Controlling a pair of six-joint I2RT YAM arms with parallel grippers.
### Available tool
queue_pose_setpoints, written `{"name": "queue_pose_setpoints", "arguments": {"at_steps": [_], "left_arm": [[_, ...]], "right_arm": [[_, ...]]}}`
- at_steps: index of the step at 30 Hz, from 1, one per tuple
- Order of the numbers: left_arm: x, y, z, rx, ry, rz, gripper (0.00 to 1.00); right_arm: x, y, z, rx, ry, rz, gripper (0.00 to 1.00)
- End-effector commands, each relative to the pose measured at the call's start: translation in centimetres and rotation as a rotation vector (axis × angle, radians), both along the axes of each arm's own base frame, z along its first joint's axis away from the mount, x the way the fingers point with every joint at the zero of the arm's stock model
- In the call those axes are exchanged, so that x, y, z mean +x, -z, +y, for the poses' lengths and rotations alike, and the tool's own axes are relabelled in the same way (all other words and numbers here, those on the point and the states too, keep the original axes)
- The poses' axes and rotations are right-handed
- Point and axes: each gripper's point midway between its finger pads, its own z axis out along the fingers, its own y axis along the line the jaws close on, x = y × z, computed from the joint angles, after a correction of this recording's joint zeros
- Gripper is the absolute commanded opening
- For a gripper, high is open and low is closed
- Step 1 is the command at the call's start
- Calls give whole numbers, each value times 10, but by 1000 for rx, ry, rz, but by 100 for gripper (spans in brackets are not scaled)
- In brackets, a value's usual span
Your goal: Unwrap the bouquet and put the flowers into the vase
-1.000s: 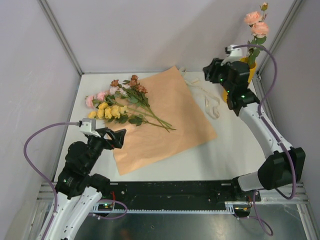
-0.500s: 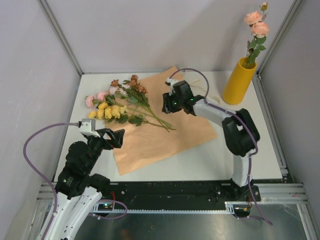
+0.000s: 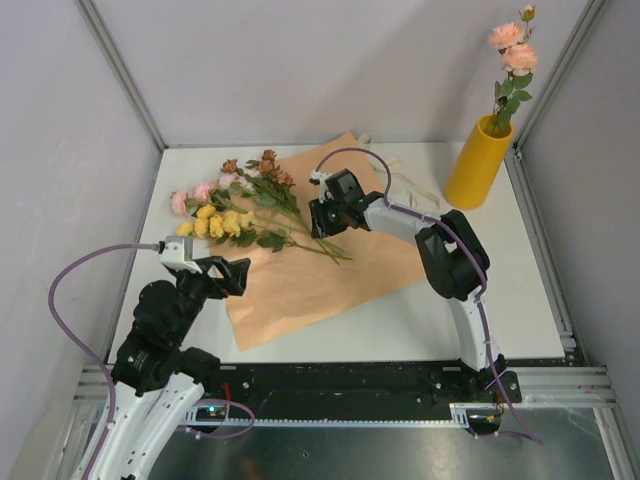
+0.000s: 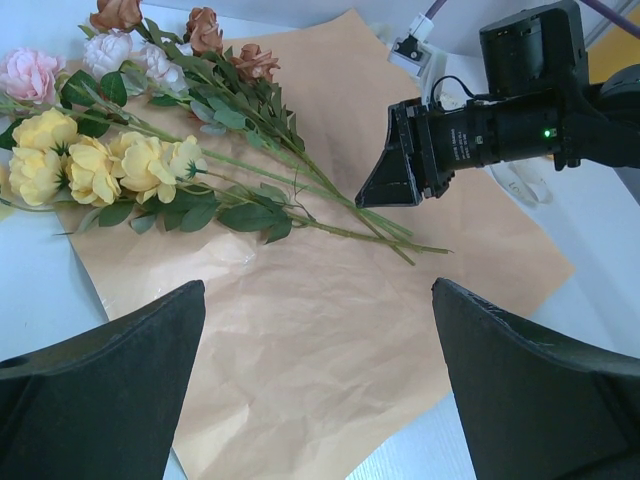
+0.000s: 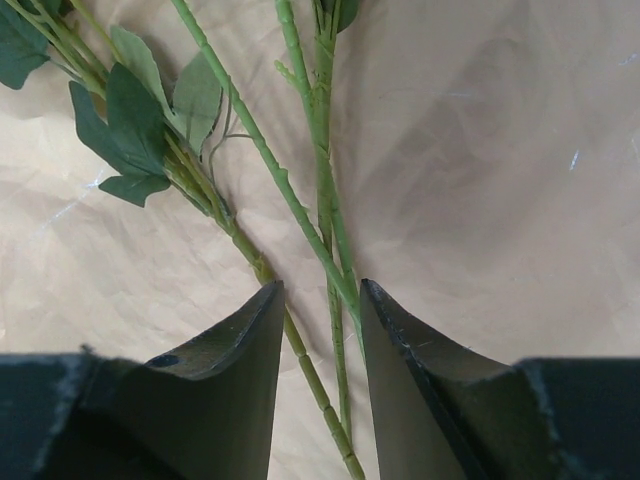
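Note:
The bouquet lies undone: its peach-orange paper (image 3: 330,265) is spread flat and pink, yellow and rust-brown flowers (image 3: 235,205) rest on its left part, stems pointing right. My right gripper (image 3: 320,217) is lowered onto the stem ends. In the right wrist view its jaws (image 5: 320,290) straddle thin green stems (image 5: 322,190), narrowly apart, the right finger touching one stem. The mustard vase (image 3: 477,165) stands upright at the back right and holds a pink flower stem (image 3: 512,50). My left gripper (image 4: 318,290) hovers wide open over the paper's near left part, holding nothing.
A cream ribbon (image 4: 525,185) lies loose on the white table behind the right arm. Grey enclosure walls and metal posts close in the table on three sides. The vase stands close to the right post (image 3: 545,90).
The right arm swung from the vase at the back right across to the stem ends on the paper, and its jaws have narrowed around them. The left arm has stayed put.

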Motion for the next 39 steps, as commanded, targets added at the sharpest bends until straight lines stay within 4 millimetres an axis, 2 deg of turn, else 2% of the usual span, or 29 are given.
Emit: {"name": "queue_pose_setpoints", "arguments": {"at_steps": [1, 10, 15, 18, 27, 31, 36, 39], "left_arm": [[0, -13, 2, 7, -4, -38, 100], [-1, -14, 4, 1, -18, -43, 100], [0, -13, 6, 2, -27, -42, 100], [0, -13, 7, 3, -32, -42, 100], [2, -10, 15, 9, -83, -30, 100], [4, -6, 17, 10, -102, -13, 100], [8, 0, 23, -16, -163, 40, 100], [9, 3, 23, -120, -214, 83, 100]], "right_arm": [[6, -7, 14, 26, -46, -38, 41], [4, 3, 14, -33, -62, -71, 38], [6, -1, 12, -51, -54, -125, 27], [8, -14, 12, -35, -42, -180, 19], [-5, -53, 23, 18, -63, -272, 8], [-5, -65, 23, 30, -38, -295, 1], [-11, -77, 27, 111, -27, -267, 0], [-17, -89, 31, 212, -4, -210, 0]]}}
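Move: The free end of the pink rose's bright green stem lies just under the right gripper, some 3 cm below and a centimetre to the left. The brown roses' stems cross it about 1 cm ahead; the yellow roses' stem runs roughly 2 cm back and 2 cm left, both about 4 cm down. From the left gripper, the pink rose's stem is around 20 cm ahead, 15 cm right and 20 cm below. Lower the half-open right gripper about 2 cm onto the crossing stems and close it nearly shut, pinching only the pink rose's stem between the fingertips. Then raise the stem some 6 cm, easing slightly back and left while the fingers tip up about 10 degrees. Let the empty, open left gripper drift about 2 cm left, sinking a little at the end. ##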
